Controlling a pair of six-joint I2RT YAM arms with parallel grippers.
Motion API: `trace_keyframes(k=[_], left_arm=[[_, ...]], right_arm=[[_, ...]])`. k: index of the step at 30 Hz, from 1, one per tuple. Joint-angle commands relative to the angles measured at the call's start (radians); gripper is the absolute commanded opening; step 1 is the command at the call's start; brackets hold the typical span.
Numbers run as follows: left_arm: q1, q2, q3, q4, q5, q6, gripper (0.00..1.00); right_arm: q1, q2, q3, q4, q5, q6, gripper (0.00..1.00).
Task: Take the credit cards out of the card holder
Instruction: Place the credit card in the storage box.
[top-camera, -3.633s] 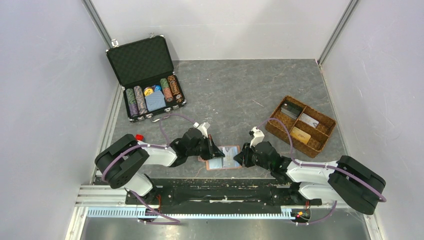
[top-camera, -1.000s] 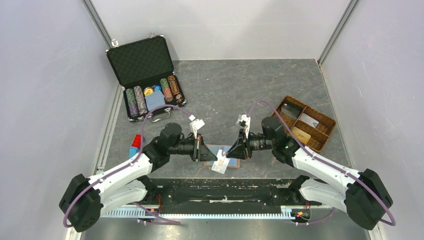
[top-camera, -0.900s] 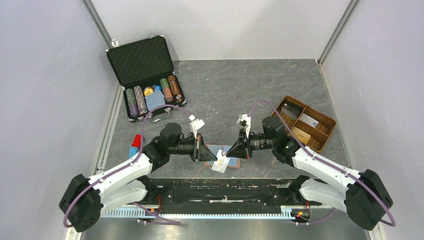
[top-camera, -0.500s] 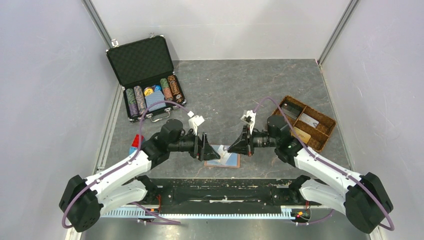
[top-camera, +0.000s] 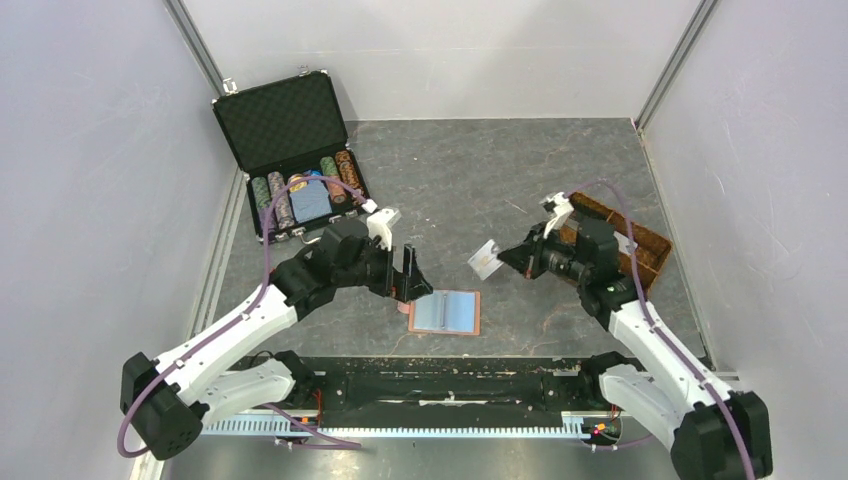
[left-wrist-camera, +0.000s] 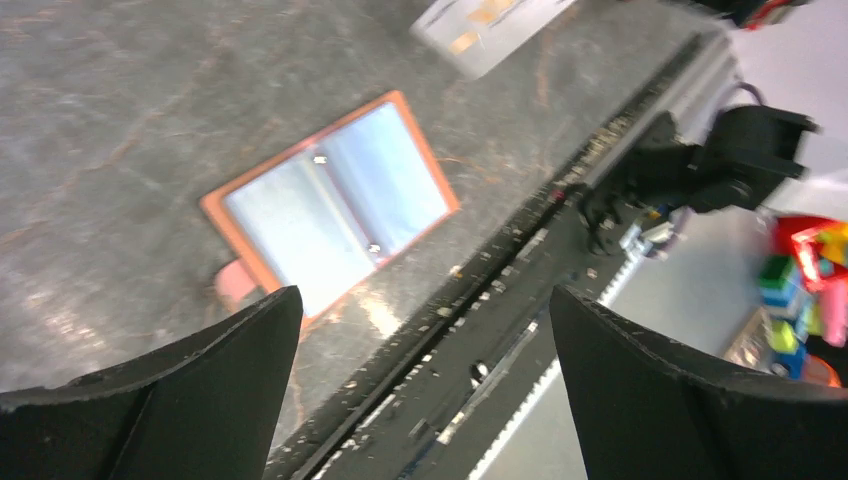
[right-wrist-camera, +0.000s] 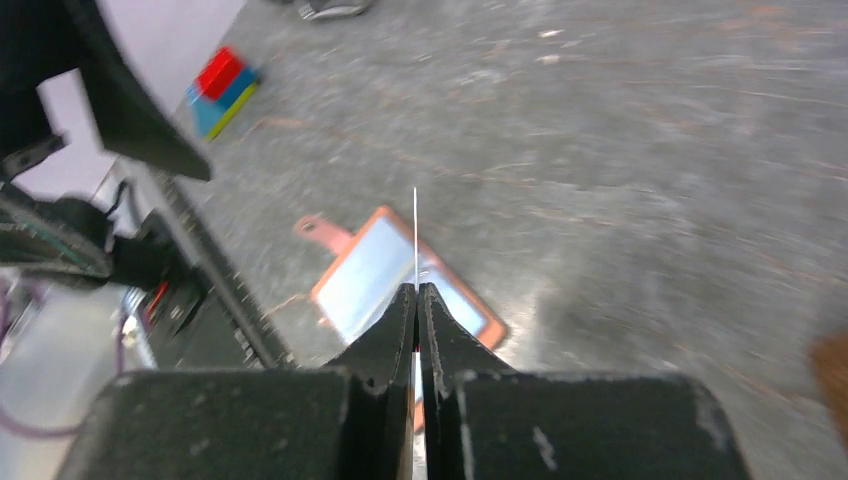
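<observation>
The card holder (top-camera: 445, 312) lies open and flat near the table's front edge, its pale blue sleeves facing up and its snap tab (top-camera: 407, 307) at the left. It also shows in the left wrist view (left-wrist-camera: 330, 200) and the right wrist view (right-wrist-camera: 375, 270). My right gripper (top-camera: 512, 258) is shut on a white credit card (top-camera: 485, 260) and holds it in the air, right of and above the holder. In the right wrist view the card (right-wrist-camera: 415, 225) shows edge on between the closed fingers. My left gripper (top-camera: 412, 278) is open and empty, raised above the holder's left edge.
A brown woven divided tray (top-camera: 655, 252) with cards in it stands at the right, partly behind my right arm. An open black chip case (top-camera: 280, 125) stands at the back left. A red and blue block (right-wrist-camera: 222, 80) lies near the left edge. A black rail (top-camera: 440, 385) runs along the front.
My right gripper has drawn the white card out of the holder and carried it up and to the right. My left gripper has lifted off the holder, which now lies flat.
</observation>
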Motion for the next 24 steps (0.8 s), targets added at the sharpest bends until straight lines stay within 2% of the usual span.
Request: trace_keyframes(k=[1,6,9,15,21,24], left_arm=[[0.003,-0.017,0.048,-0.117,-0.221,0.056,1.0],[0.003,-0.074,0.004,-0.146,-0.344,0.056,1.0],[0.003,-0.091,-0.001,-0.149,-0.398,0.075,1.0],[0.003,-0.056,0.011,-0.149,-0.377,0.108,1.0],[0.002,-0.054,0.01,-0.145,-0.406,0.115,1.0],[0.003,-0.057,0.003,-0.131,-0.419,0.117,1.0]], right_arm=[[-0.102,-0.078,0.066,-0.127,0.179,-0.009,0.0],[-0.212,-0.125,0.143,-0.297,0.397,-0.035,0.0],[-0.269,-0.132,0.171,-0.345,0.483,-0.053,0.0],[-0.325,-0.144,0.168,-0.353,0.607,-0.041,0.0],[-0.39,-0.143,0.181,-0.349,0.637,-0.021,0.0],[-0.415,-0.153,0.191,-0.363,0.724,-0.015,0.0]])
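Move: The storage box, where the held white card is being taken, has its middle about 26 cm to the right hand's right, some 3 cm farther out and roughly 14 cm below it. The silver cards in the box lie about 30 cm right and 5 cm ahead; the opened card holder is about 12 cm left and 13 cm back on the table. From the left hand the storage box lies some 44 cm right, 7 cm ahead and 15 cm down. The white card, still pinched in the shut right fingers, is swept quickly about 20 cm to the right and 6 cm forward, over to the storage box, slowing at the end. On the way the right wrist swings some 50 degrees clockwise until its fingers face outward, with its left side dipping a little. The left hand, open and empty, backs off from the card holder, about 6 cm left and slightly forward. ##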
